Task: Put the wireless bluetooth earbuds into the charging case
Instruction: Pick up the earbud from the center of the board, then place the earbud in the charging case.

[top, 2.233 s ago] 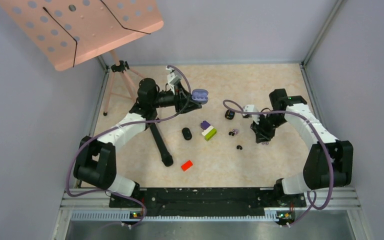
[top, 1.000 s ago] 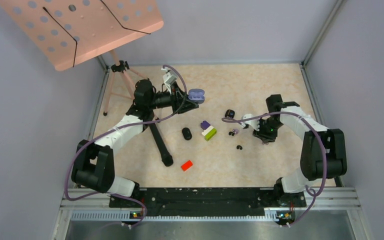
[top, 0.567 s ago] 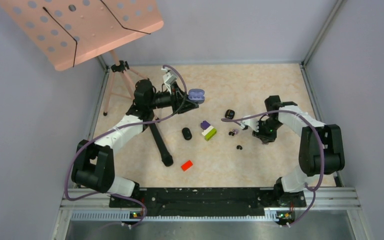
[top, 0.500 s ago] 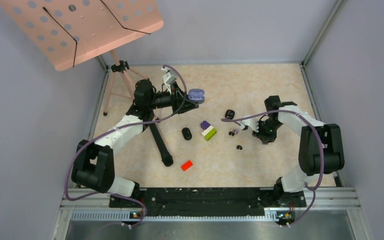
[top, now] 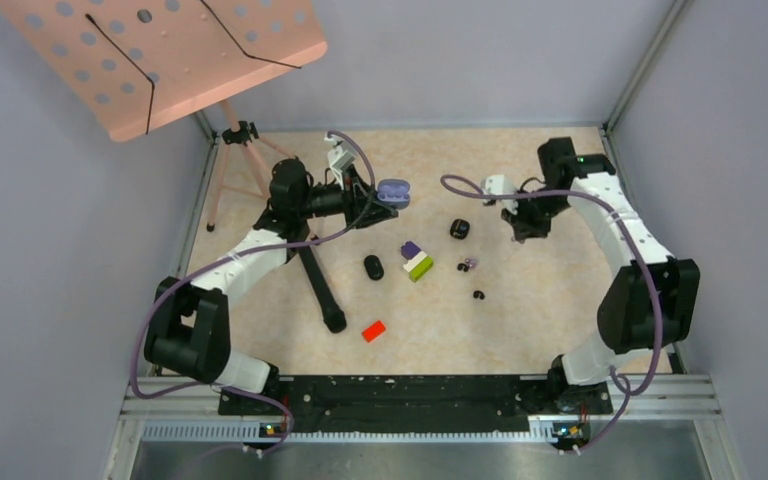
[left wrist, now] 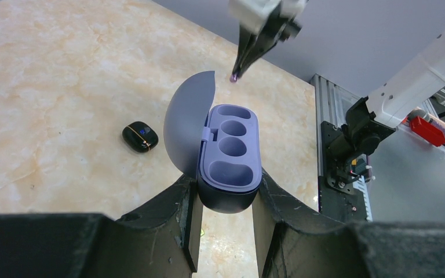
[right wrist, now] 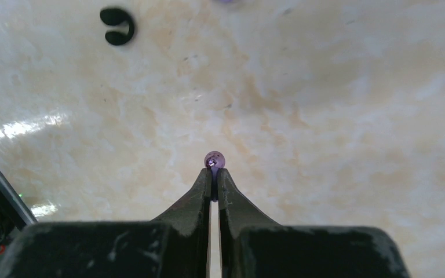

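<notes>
My left gripper [left wrist: 226,197] is shut on the base of the pale purple charging case [left wrist: 229,147], held above the table with its lid open and its wells empty; the case [top: 395,190] also shows from above. My right gripper [right wrist: 214,171] is shut on a tiny purple earbud [right wrist: 214,158] pinched at its fingertips, lifted off the table. In the left wrist view that earbud [left wrist: 233,77] hangs just beyond the open case. Another purple earbud [top: 470,264] and a black earbud [top: 479,295] lie on the table.
A black pebble case [top: 460,229] and another [top: 373,267] lie near a purple-white-green block [top: 417,260]. A red block [top: 373,330] lies nearer the front. A tripod leg [top: 317,288] runs under the left arm, and a pink music stand [top: 160,50] overhangs the back left.
The right gripper has shut on a purple earbud, lifted it off the table and moved toward the back. The left gripper has kept still with the case.
</notes>
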Robot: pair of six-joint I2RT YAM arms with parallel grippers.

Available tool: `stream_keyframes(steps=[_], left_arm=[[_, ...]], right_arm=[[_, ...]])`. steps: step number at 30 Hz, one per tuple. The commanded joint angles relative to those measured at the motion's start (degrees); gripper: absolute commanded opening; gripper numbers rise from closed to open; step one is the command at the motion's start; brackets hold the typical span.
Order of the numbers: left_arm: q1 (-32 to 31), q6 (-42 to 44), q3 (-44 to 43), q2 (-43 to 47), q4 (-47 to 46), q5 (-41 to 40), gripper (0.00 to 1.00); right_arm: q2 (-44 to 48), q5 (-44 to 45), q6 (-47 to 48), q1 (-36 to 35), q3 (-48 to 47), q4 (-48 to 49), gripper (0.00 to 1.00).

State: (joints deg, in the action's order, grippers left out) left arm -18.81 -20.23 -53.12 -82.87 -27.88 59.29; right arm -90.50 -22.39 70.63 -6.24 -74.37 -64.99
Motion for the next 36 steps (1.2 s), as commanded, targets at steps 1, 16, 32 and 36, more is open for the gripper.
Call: stream_keyframes(steps=[1,16,32,36], left_arm=[[-0.4,0.2,-1.6,-1.8,-5.2,2.9,0.00],[-1.9,-9.0,-4.6,-6.6,-22.0,9.9,0.00],[-2.4,-3.0,-6.5,-6.1,-17.3,12.0,0.00],[-2.5,-2.1,-7.0,-6.2,-16.4,12.4,0.00]], right_arm=[[4.2,-10.8,-6.9,-6.3,-14.7,-11.2,0.00],[-3.1,-20.7,-33.3,-24.0,-43.6,-0.5,0.00],[-6.0,-11.7,-34.2,-29.5,-44.4,2.4,0.00],[-6.0,-10.6,-34.0,-29.4,-43.8,2.6,0.00]])
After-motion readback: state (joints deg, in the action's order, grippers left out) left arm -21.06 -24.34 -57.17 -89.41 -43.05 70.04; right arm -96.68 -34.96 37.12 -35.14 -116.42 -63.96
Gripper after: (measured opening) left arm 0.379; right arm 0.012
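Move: The open charging case, held up in my left hand, is about 28 cm to the left of my right hand, 16 cm above it and only 1 cm ahead. The held earbud lies from my left hand some 30 cm to the right, 15 cm lower and 1 cm back. On the board, about 10 cm below my right hand, the black case sits 11 cm ahead and 15 cm left, the other purple earbud 2 cm ahead and 12 cm left, and the block 2 cm ahead and 26 cm left. With the earbud still pinched, my right hand sweeps about 23 cm left and climbs a little over 20 cm to the open case, swinging its fingers some 30 degrees towards the left and settling slightly downward near the end. My left hand keeps its grip on the case, bringing it a couple of centimetres right to meet the earbud, with a short dip and then a rise, while turning about 13 degrees clockwise. ##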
